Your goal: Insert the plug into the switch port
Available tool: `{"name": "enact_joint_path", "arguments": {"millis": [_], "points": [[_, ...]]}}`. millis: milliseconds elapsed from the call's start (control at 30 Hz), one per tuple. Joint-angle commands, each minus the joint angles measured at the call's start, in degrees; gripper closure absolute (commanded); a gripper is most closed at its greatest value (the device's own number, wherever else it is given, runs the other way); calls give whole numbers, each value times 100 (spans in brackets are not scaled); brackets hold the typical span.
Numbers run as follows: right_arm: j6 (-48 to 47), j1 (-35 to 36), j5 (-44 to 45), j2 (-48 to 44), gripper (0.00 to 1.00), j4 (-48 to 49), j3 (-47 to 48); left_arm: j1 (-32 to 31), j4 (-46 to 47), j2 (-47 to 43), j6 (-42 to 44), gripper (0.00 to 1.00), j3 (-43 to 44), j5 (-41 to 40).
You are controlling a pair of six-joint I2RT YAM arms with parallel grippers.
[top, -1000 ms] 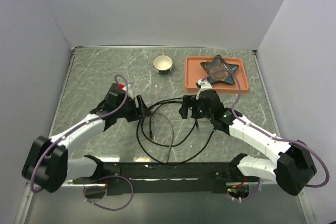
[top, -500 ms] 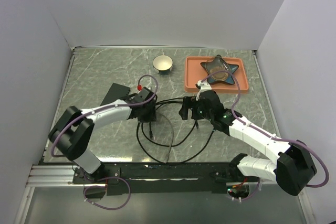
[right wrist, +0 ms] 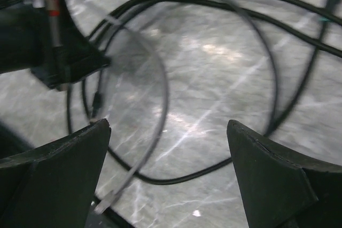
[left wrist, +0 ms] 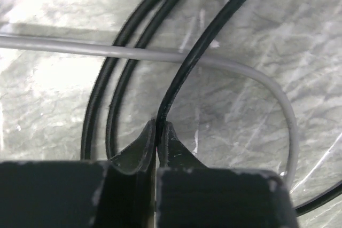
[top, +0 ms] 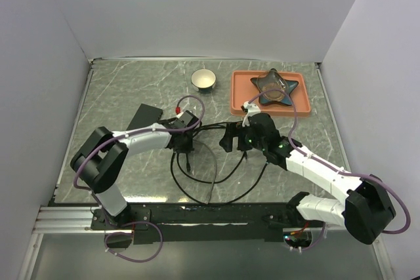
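The switch point(top: 146, 117) is a flat black box at the left of the table. A black cable point(top: 213, 162) lies in loops at the middle, and one dark end point(top: 189, 169) points toward the near edge. My left gripper point(top: 184, 143) is shut on a strand of this black cable point(left wrist: 176, 78), pinched between the fingertips point(left wrist: 158, 125). A thin grey cable point(left wrist: 160, 53) crosses the loops, and its clear plug point(right wrist: 104, 202) lies near the front rail. My right gripper point(top: 235, 141) hangs open over the loops' right side point(right wrist: 166, 126), holding nothing. The switch's port is not visible.
An orange tray point(top: 240, 100) with a dark star-shaped dish point(top: 275, 88) sits at the back right. A small white cup point(top: 204, 79) stands at the back middle. The black base rail point(top: 210, 213) runs along the near edge. White walls close in both sides.
The left arm has swung off the black box, which now shows, and its jaws have closed on the black cable. The right gripper has edged slightly left, still open.
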Motion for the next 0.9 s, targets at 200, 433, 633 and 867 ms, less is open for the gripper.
{"name": "enact_joint_path", "arguments": {"millis": [200,433,633,867], "points": [[798,-21,-1873,437,2,1482,188,-550,1461,-1560,480,99,-566,-41],[1456,-30,-2172,771,7,2147,312,-577,2220,-2591,471,99,-1007,803],[1826,-30,-2252,842,11,2825,276,-665,2421,-2688,550,99,-1015,1085],[2020,-30,-2199,1009,34,3038,303,-691,2484,-2758,559,99,-1033,1279]]}}
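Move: The left fingers are already shut on the black cable close to the table. Its plug lies about 5 cm back from them, a bend of the grey cable some 8 cm to the right and 4 cm back, and the switch about 12 cm ahead and 15 cm to the left. The open right gripper stands roughly 15 cm to the right, level fore and aft, some 10 cm higher. From the right hand, the pinched cable is about 15 cm left, level fore and aft, and 11 cm below. Keep the left gripper pinched on the black cable and raise it about 15 cm, carrying it 7 cm right and swinging its fingertips outward to the right and forward. Meanwhile bring the right gripper some 8 cm left and 6 cm up to meet it, rolling its left side up nearly 30 degrees, and begin closing its fingers partway around the cable beside the left fingertips. ##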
